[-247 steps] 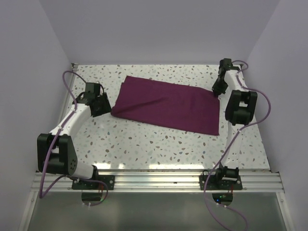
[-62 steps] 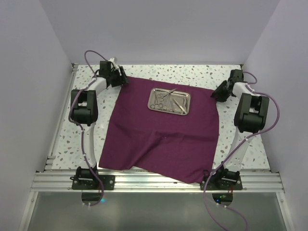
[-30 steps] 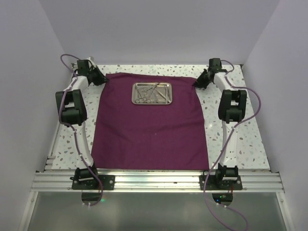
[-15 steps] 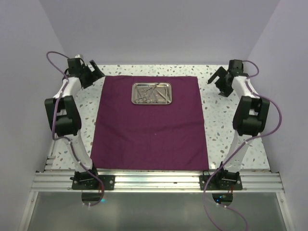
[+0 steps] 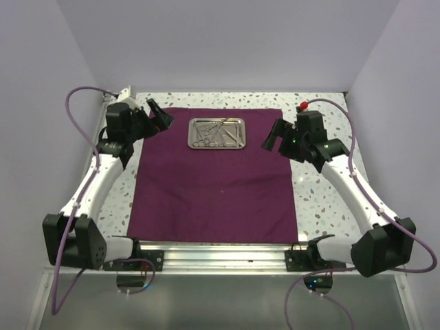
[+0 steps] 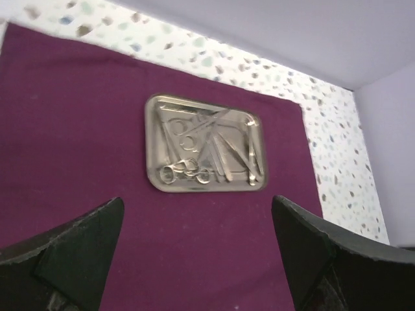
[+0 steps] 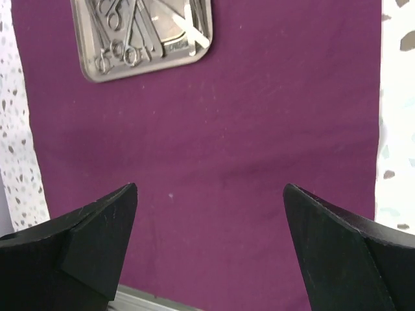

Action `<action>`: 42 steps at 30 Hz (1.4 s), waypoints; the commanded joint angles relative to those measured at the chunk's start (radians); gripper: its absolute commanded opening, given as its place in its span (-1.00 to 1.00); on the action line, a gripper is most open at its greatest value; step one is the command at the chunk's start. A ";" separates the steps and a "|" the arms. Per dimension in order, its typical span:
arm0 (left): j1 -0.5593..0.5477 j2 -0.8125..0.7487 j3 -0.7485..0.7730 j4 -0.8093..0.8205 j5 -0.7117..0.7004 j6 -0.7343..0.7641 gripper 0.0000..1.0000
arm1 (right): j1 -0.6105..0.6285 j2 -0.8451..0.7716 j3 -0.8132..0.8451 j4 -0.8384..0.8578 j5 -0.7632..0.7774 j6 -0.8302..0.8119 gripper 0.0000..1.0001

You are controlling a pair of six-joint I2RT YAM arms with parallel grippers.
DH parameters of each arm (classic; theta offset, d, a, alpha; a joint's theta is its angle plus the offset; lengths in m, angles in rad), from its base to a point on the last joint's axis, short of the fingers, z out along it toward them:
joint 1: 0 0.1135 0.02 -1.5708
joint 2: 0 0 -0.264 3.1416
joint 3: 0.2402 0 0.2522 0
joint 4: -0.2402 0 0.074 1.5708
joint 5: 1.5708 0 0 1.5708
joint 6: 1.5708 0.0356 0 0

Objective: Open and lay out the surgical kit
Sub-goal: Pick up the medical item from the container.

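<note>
The surgical kit's dark purple cloth wrap (image 5: 213, 185) lies spread flat on the table. On its far middle sits the small steel tray (image 5: 216, 133), with thin silver scissors and forceps (image 6: 185, 172) piled inside it. My left gripper (image 5: 157, 115) hovers open above the cloth's far left part, facing the tray (image 6: 206, 153). My right gripper (image 5: 273, 135) hovers open over the cloth's far right edge, right of the tray (image 7: 142, 32). Both wrist views show wide-apart fingers with only cloth (image 7: 214, 129) between them. Neither gripper (image 6: 198, 199) (image 7: 209, 187) holds anything.
The speckled white table (image 5: 330, 199) shows on both sides of the cloth. Lilac walls (image 5: 227, 41) close in the left, right and back. A metal rail (image 5: 220, 251) with the arm bases runs along the near edge, touching the cloth's near hem.
Both grippers, at the cloth's far corners a second ago, have opened and let go. Both arms have then swung inward and up, to either side of the tray. The cloth lies flat.
</note>
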 commanded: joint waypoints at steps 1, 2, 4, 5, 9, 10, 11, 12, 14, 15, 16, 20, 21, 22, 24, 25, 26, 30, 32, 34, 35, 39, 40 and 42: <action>0.037 0.204 0.045 0.030 0.177 -0.114 0.95 | 0.003 -0.021 -0.032 -0.110 0.116 -0.001 0.97; -0.007 0.230 0.090 -0.006 0.040 -0.027 0.92 | 0.005 -0.004 -0.032 -0.117 0.103 -0.013 0.97; -0.086 0.297 0.188 -0.025 -0.018 0.027 0.89 | 0.003 0.019 -0.028 -0.128 0.037 -0.031 0.97; -0.091 0.329 0.227 -0.049 -0.031 0.038 0.84 | 0.009 0.027 -0.026 -0.125 0.032 -0.038 0.97; -0.097 0.591 0.543 -0.261 -0.164 0.088 0.49 | 0.008 0.062 -0.003 -0.121 0.040 -0.061 0.97; -0.106 0.701 0.671 -0.326 -0.176 0.098 0.41 | 0.008 0.093 0.016 -0.146 0.047 -0.071 0.97; -0.115 0.755 0.736 -0.360 -0.185 0.105 0.25 | 0.008 0.117 0.045 -0.173 0.063 -0.084 0.97; -0.123 0.808 0.800 -0.386 -0.233 0.124 0.20 | 0.008 0.140 0.105 -0.204 0.070 -0.114 0.96; -0.147 0.941 0.968 -0.443 -0.267 0.134 0.11 | 0.009 0.192 0.147 -0.259 0.104 -0.130 0.94; -0.158 0.978 1.015 -0.456 -0.273 0.138 0.10 | 0.009 0.203 0.168 -0.266 0.109 -0.133 0.94; -0.163 1.013 1.098 -0.463 -0.276 0.138 0.09 | 0.009 0.209 0.176 -0.272 0.110 -0.133 0.94; -0.170 1.147 1.224 -0.493 -0.291 0.130 -0.07 | 0.008 0.226 0.190 -0.289 0.124 -0.098 0.93; -0.170 1.156 1.238 -0.490 -0.297 0.128 -0.10 | 0.008 0.223 0.188 -0.289 0.124 -0.090 0.93; -0.170 1.167 1.238 -0.482 -0.301 0.125 -0.13 | 0.008 0.222 0.182 -0.281 0.121 -0.084 0.93; -0.172 1.172 1.237 -0.474 -0.302 0.119 -0.15 | 0.008 0.217 0.164 -0.272 0.112 -0.078 0.93; -0.173 1.178 1.237 -0.468 -0.304 0.118 -0.17 | 0.009 0.219 0.159 -0.261 0.109 -0.079 0.94; -0.175 1.181 1.235 -0.467 -0.310 0.116 -0.17 | 0.009 0.223 0.155 -0.258 0.110 -0.091 0.94; -0.195 1.198 1.237 -0.474 -0.333 0.110 -0.21 | 0.009 0.262 0.164 -0.282 0.132 -0.131 0.93; -0.204 1.207 1.235 -0.479 -0.351 0.110 -0.22 | 0.008 0.260 0.162 -0.284 0.144 -0.143 0.94; -0.212 1.218 1.232 -0.494 -0.373 0.105 -0.26 | 0.009 0.257 0.149 -0.276 0.147 -0.148 0.94; -0.213 1.219 1.231 -0.497 -0.377 0.096 -0.28 | 0.009 0.256 0.144 -0.275 0.147 -0.147 0.94; -0.219 1.224 1.189 -0.497 -0.385 0.076 -0.33 | 0.008 0.251 0.124 -0.269 0.144 -0.157 0.94; -0.221 1.221 1.185 -0.497 -0.391 0.073 -0.34 | 0.009 0.251 0.121 -0.269 0.144 -0.160 0.94; -0.224 1.219 1.169 -0.494 -0.406 0.072 -0.35 | 0.006 0.255 0.118 -0.267 0.149 -0.171 0.94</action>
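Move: The medical item, the ring-handled forceps at the left end of the tray, lies about 14 cm ahead of the left hand, 10 cm to its right and 22 cm below. The crossed scissors lie some 7 cm to the right of the forceps and about 1 cm farther out; the tray's middle is about 8 cm to their right, level with them. From the right hand the forceps are roughly 20 cm ahead, 27 cm left and 19 cm below. Down and forward, by about 20 cm each, and some 9 cm to the right, the left hand swoops to the forceps: first a quick drop, then a reach out, then down again over their far half. The fingers tip downward by about 25 degrees and narrow from wide open to a third, one on each side of the forceps, not yet shut. The empty right hand sinks and eases right, away from the tray, tipping down and staying open. ##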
